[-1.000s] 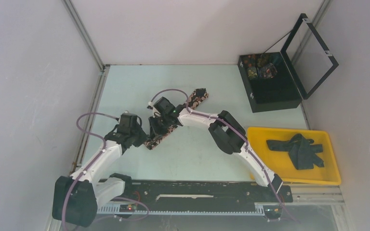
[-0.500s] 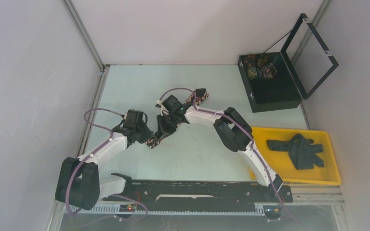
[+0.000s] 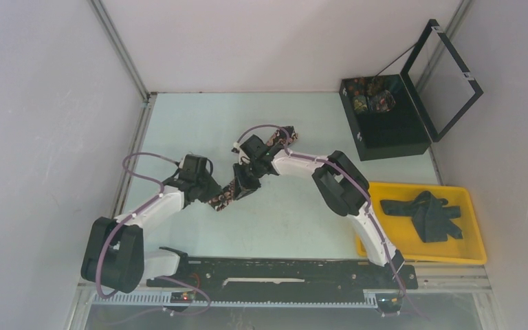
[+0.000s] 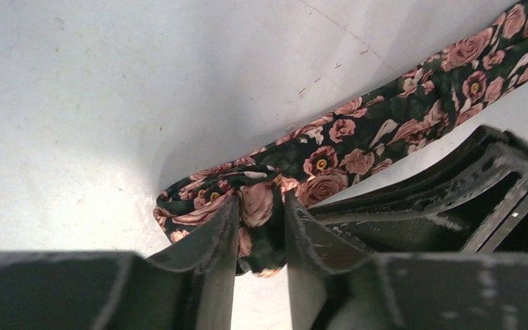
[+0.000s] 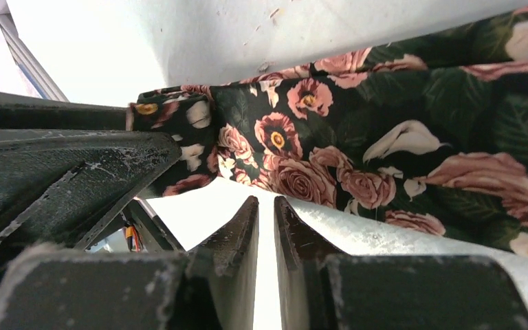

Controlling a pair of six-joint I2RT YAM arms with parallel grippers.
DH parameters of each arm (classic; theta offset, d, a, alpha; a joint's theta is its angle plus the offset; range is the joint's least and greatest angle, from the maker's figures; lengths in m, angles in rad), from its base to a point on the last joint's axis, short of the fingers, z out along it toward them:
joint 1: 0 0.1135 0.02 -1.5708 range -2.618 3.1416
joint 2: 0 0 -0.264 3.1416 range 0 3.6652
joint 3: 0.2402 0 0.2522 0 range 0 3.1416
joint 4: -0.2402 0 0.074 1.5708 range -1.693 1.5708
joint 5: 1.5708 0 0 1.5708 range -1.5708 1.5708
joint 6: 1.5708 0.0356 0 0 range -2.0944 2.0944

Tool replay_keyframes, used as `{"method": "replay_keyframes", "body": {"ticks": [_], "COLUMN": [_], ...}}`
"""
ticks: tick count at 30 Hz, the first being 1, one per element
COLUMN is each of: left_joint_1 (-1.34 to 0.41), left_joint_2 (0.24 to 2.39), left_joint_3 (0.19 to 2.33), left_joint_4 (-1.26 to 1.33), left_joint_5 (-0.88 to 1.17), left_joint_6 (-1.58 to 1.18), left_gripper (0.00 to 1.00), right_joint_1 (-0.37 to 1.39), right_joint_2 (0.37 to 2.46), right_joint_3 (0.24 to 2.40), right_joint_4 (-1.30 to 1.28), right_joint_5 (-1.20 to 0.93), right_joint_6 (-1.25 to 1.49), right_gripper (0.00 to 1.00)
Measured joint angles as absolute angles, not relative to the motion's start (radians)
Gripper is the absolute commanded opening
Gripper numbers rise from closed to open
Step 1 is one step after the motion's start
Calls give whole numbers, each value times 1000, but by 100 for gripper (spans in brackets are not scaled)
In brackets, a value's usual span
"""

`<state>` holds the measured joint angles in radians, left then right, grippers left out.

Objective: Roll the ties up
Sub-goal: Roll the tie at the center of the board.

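A black tie with pink roses (image 3: 280, 139) lies diagonally across the middle of the table. Its near left end (image 4: 199, 199) is curled into a small fold. My left gripper (image 3: 213, 197) is at that end, and in the left wrist view the left gripper (image 4: 261, 201) is slightly open around a bunch of the folded fabric. My right gripper (image 3: 243, 184) sits just to the right over the tie's middle. In the right wrist view the right gripper (image 5: 266, 201) is shut and empty, and the tie (image 5: 399, 124) lies flat just beyond its tips.
A black box with its lid up (image 3: 393, 137) stands at the back right with rolled patterned ties (image 3: 370, 96) inside. A yellow tray (image 3: 419, 256) at the right holds dark ties (image 3: 426, 214). A black rail (image 3: 282, 271) runs along the near edge.
Both grippers have moved right and slightly away along the tie. The near end of the tie has bunched into a fold. The left jaws have parted a little around the fabric.
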<state>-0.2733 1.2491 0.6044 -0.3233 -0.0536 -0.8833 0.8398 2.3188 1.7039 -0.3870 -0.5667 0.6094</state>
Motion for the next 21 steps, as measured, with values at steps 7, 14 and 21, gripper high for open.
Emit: {"method": "replay_keyframes", "body": {"ticks": [7, 14, 21], "left_joint_1": [-275, -275, -260], "left_joint_2": [1240, 1213, 1174], "left_joint_3": [631, 644, 706], "left_joint_4": [-334, -368, -445], "left_joint_5": [-57, -59, -103], "left_joint_6": [-883, -881, -842], "left_gripper": [48, 55, 52], "right_joint_1": [852, 878, 905], "right_joint_2": [2279, 2247, 2227], "right_joint_3": [1662, 1608, 1571], "right_joint_4": [-386, -380, -368], "right_joint_5": [-541, -522, -506], "right_joint_6": [605, 598, 598], "right_gripper": [17, 17, 17]}}
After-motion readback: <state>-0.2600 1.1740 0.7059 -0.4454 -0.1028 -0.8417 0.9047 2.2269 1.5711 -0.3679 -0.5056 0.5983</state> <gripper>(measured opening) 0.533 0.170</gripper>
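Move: Between the left fingertips, which have already begun to part, is the tie's folded near end, its middle about 1 cm back, 1 cm to the left and 2 cm below that hand. The tie's far end lies some 18 cm ahead and 19 cm to the right. From the right hand, low beside the fold, the fold's middle is about 4 cm to the left, 1 cm back and 1 cm below; the far end is roughly 18 cm ahead and 13 cm to the right. Letting go of the folded flap, the left fingers go on opening to about half width as the hand rises some 4 cm off it, with a small drift forward and then left late on. The right hand, its fingers kept nearly shut, lifts a touch, then draws back about 4 cm at near table height from beside the fold towards the tie's near side. ##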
